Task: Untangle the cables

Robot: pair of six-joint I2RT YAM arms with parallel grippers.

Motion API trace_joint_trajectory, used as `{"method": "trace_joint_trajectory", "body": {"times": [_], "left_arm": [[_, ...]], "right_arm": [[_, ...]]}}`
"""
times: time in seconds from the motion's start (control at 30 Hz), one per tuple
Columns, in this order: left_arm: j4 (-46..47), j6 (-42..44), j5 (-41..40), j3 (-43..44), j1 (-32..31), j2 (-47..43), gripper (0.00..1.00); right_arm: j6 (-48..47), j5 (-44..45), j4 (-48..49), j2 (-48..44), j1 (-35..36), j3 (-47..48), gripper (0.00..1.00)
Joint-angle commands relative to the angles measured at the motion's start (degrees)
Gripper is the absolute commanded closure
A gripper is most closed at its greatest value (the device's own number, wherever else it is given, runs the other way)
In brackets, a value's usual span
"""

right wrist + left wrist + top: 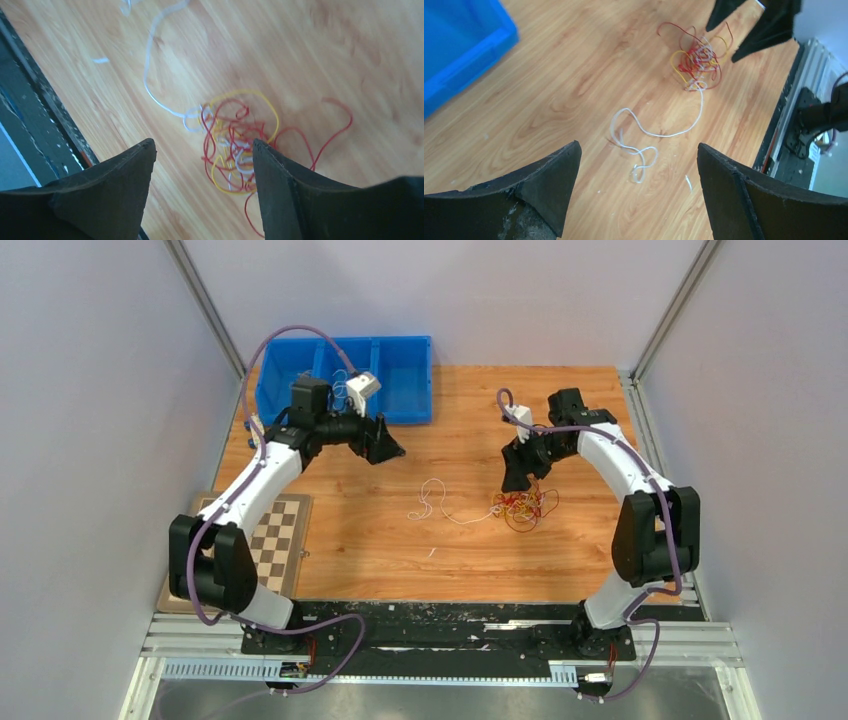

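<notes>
The cables form a tangle of red, yellow and white wires (520,508) (696,62) (235,145) lying on the wooden table right of centre. One long white cable (440,502) (644,135) (155,75) trails leftward out of the tangle in loose curls. My right gripper (518,480) (204,142) hangs open just above the tangle's near-left side, nothing between its fingers; one finger (300,195) hides part of the tangle. My left gripper (385,445) (638,146) is open and empty, raised above the table to the left of the white cable's curled end.
A blue divided bin (400,390) (454,50) stands at the back left. A chessboard (275,535) lies at the front left by the left arm. A short white scrap (432,553) (688,182) rests near the front. The black rail (45,115) borders the near edge.
</notes>
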Motion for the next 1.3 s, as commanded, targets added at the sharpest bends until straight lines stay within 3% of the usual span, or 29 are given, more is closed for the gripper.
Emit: {"method": "trace_joint_trajectory", "body": {"times": [0.0, 0.2, 0.43, 0.57, 0.8, 0.87, 0.93, 0.97, 1.03, 1.17, 1.27], "left_arm": [[-3.6, 6.1, -1.4, 2.0, -6.7, 3.3, 0.07], [-4.0, 8.4, -0.8, 6.3, -16.6, 12.5, 0.11], [5.0, 7.6, -0.2, 5.7, -26.6, 20.5, 0.18], [8.3, 6.4, -2.8, 6.2, -29.7, 25.1, 0.2], [10.6, 4.8, -9.7, 8.6, -31.1, 31.3, 0.28], [10.6, 4.8, -10.2, 9.1, -31.1, 32.2, 0.4], [9.6, 4.8, -10.2, 9.4, -31.1, 32.1, 0.71], [9.1, 4.9, -10.5, 9.5, -31.1, 31.1, 0.92], [8.2, 5.0, -10.1, 7.9, -30.7, 27.7, 1.0], [7.9, 3.1, -6.2, 1.2, -26.5, 15.5, 1.0], [4.1, 2.1, -3.1, -2.4, -18.9, 5.9, 1.0]], "right_arm": [[-2.3, 7.5, -2.4, 1.1, 0.1, -3.5, 0.3], [0.3, 12.9, -0.6, 6.4, -0.1, -6.0, 0.36], [2.5, 12.4, 2.0, 9.5, -0.9, -7.3, 0.64], [3.6, 11.1, 2.0, 10.3, -0.9, -7.0, 0.71], [4.2, 9.9, 2.0, 9.5, -1.0, -8.1, 0.76], [4.3, 10.0, 2.0, 9.2, -1.0, -8.6, 0.78], [4.3, 10.6, 2.1, 9.1, -1.1, -9.0, 0.8], [4.2, 11.3, 2.1, 9.1, -1.2, -9.2, 0.81], [3.7, 13.0, 2.3, 9.2, -1.7, -9.4, 0.85], [2.9, 18.2, 3.7, 10.2, -4.5, -10.1, 0.96], [1.8, 21.9, 4.9, 10.9, -7.1, -11.0, 1.0]]}}
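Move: The left hand, wide open, goes for the white strand running out of the tangle: about 9 cm back, 19 cm right and 20 cm below. The tangle's middle lies some 13 cm right of that spot, the cable's loose end about 9 cm left of it, and the paper scrap 8 cm nearer the base and 6 cm left of it. From the right hand, the tangle is roughly 3 cm back, 4 cm right and 12 cm down, with the white strand 5 cm back and 9 cm left. The left fingers pinch the white strand after a swing of about 19 cm right and 19 cm down, drawing back and turning clockwise, then lift it some 5 cm while easing left. The right hand sinks about 10 cm into the tangle, bearing slightly right and back, shuts gradually on red strands and finally shifts a little farther right. ##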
